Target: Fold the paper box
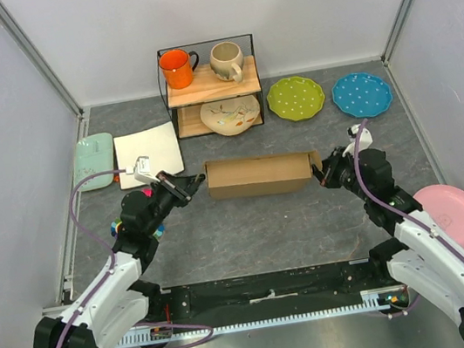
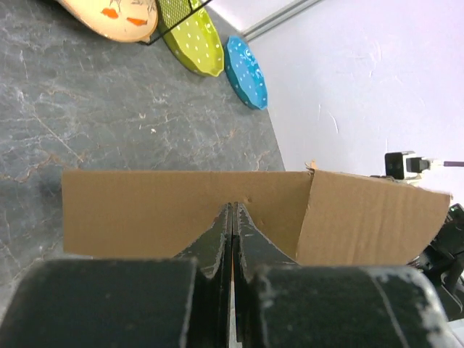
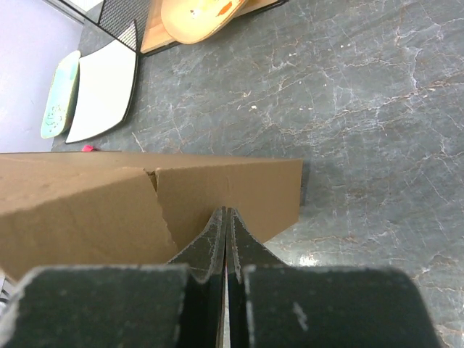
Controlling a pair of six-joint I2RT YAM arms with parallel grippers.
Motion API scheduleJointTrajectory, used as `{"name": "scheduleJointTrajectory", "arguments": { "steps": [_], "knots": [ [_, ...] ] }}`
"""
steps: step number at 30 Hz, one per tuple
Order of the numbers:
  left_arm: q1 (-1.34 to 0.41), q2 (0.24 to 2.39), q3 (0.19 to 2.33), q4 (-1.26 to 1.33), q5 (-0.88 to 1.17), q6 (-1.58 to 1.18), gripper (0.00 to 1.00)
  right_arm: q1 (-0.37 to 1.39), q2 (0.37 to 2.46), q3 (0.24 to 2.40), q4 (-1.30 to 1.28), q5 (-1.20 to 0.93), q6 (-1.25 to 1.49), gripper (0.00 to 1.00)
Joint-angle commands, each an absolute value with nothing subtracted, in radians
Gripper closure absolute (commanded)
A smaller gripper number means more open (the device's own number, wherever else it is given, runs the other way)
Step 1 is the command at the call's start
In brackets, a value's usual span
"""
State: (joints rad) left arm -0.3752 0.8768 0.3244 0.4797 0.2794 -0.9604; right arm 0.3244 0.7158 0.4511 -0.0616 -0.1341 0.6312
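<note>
The paper box (image 1: 260,175) is a long brown cardboard shape lying across the middle of the grey table. My left gripper (image 1: 196,182) is shut, its tips at the box's left end. In the left wrist view the closed fingertips (image 2: 233,206) press against a flat cardboard face (image 2: 145,210), with a side flap (image 2: 370,221) angled off to the right. My right gripper (image 1: 320,171) is shut at the box's right end. In the right wrist view its tips (image 3: 225,210) touch the end panel (image 3: 239,185), and a torn-edged flap (image 3: 80,217) lies to the left. Neither pair of jaws holds cardboard.
A wire shelf (image 1: 211,89) at the back holds an orange mug (image 1: 177,68), a beige mug (image 1: 227,60) and a cream plate (image 1: 230,115). A green plate (image 1: 295,98) and a blue plate (image 1: 361,93) lie right of it. A white square plate (image 1: 149,154) and a mint tray (image 1: 93,161) lie left. A pink plate (image 1: 456,214) lies near right.
</note>
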Motion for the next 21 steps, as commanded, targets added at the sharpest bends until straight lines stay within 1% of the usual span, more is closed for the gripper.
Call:
{"name": "scheduleJointTrajectory", "arguments": {
  "steps": [1,5,11,16,20,21],
  "knots": [
    [-0.391,0.885,0.322,0.568,0.285,-0.92,0.98,0.339,0.744,0.485,0.055,-0.184,0.643,1.0],
    [-0.39,0.928,0.295,0.586,0.285,-0.937,0.98,0.337,0.753,0.445,0.077,-0.17,0.669,1.0],
    [-0.39,0.982,0.264,0.597,0.293,-0.931,0.98,0.339,0.778,0.453,0.069,-0.158,0.644,1.0],
    [-0.39,0.953,0.196,0.62,0.256,-0.937,0.98,0.339,0.753,0.425,0.046,-0.155,0.624,1.0],
    [-0.39,0.891,0.202,0.551,0.242,-0.931,0.96,0.339,0.712,0.397,0.015,-0.155,0.617,1.0],
    [-0.39,0.859,0.206,0.507,0.236,-0.927,0.94,0.339,0.692,0.396,0.003,-0.155,0.615,1.0]
  ]
}}
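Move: The paper box is held between the two hands. Its middle is about 13 cm right of the left fingertips and roughly 12 cm left and 1 cm ahead of the right ones, near their height. The white board lies about 16 cm left and 9 cm ahead of the left hand, some 17 cm lower. The green plate is about 21 cm ahead and 2 cm right of the right hand, some 15 cm lower. Shut fingertips still at the paper box's opposite ends, the left hand sinks about 5.5 cm, the right 1.5. ##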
